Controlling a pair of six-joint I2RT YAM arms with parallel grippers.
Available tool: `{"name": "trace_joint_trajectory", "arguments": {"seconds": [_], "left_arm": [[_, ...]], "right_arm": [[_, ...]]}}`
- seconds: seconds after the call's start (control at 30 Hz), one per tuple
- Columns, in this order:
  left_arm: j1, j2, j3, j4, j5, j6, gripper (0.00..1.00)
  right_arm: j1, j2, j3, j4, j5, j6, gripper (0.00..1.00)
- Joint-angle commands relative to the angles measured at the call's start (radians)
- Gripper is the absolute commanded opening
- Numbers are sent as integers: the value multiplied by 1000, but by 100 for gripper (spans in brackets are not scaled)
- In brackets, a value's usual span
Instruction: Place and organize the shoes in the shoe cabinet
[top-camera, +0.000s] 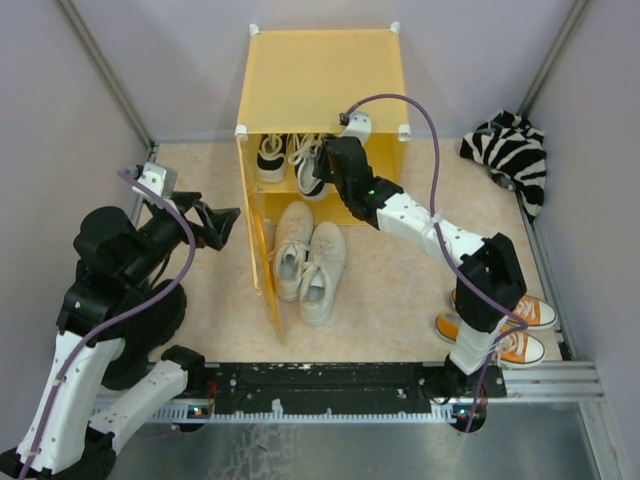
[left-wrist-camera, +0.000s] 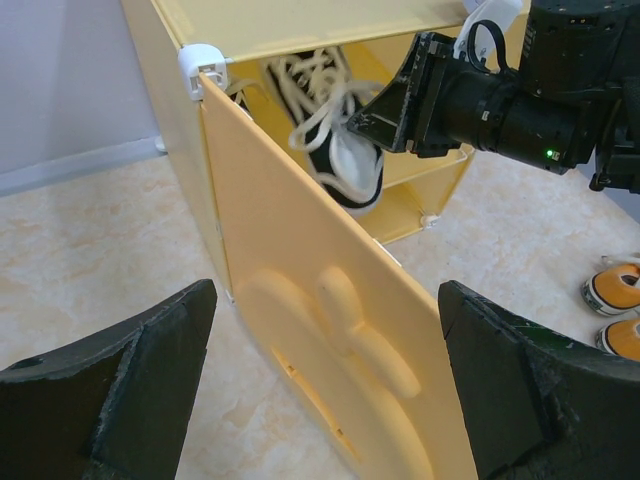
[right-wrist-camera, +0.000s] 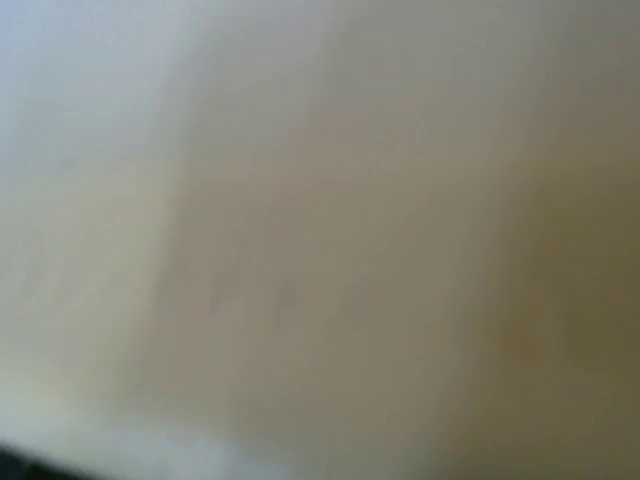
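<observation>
The yellow-orange shoe cabinet (top-camera: 325, 75) stands at the back with its door (top-camera: 262, 260) swung open toward me. One black shoe (top-camera: 270, 158) sits on the inner shelf. A second black shoe (left-wrist-camera: 350, 165) hangs tilted at the shelf's front edge, with my right gripper (left-wrist-camera: 378, 118) against its heel; whether the jaws still pinch it is hidden. The right wrist view is a blur. The off-white pair (top-camera: 308, 260) lies on the floor in front of the opening. The orange pair (top-camera: 525, 330) sits by the right arm's base. My left gripper (left-wrist-camera: 325, 400) is open and empty, left of the door.
A zebra-striped fabric bundle (top-camera: 515, 155) lies at the back right against the wall. Grey walls close in both sides. The open door (left-wrist-camera: 330, 330) stands between my left gripper and the off-white pair. The arms' mounting rail (top-camera: 330, 385) runs along the near edge.
</observation>
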Motion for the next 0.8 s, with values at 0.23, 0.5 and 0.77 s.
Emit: {"name": "trace_joint_trajectory", "arguments": {"seconds": [0.23, 0.5, 0.77], "left_arm": [[-5, -10, -3, -5, -14, 16, 98], [-5, -15, -15, -3, -20, 20, 98], [-5, -4, -7, 2, -22, 25, 98]], "right_arm": [[-8, -66, -59, 278, -46, 45, 59], [7, -204, -165, 290, -67, 11, 64], [57, -321, -271, 186, -32, -112, 63]]}}
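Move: The right hand is inside the upper compartment at the black sneaker; the sneaker's middle lies about 3 cm ahead, 3 cm to the left and 4 cm below. Its mate stands on the same shelf, some 11 cm left and 3 cm ahead of the hand. The nearer white shoe is on the table, about 20 cm back, straight behind and 22 cm down. From the left hand the black sneaker is roughly 20 cm ahead, 17 cm right and 15 cm lower. Right fingers open wider off the black sneaker, then the hand rises some 6 cm and backs out 5 cm. ##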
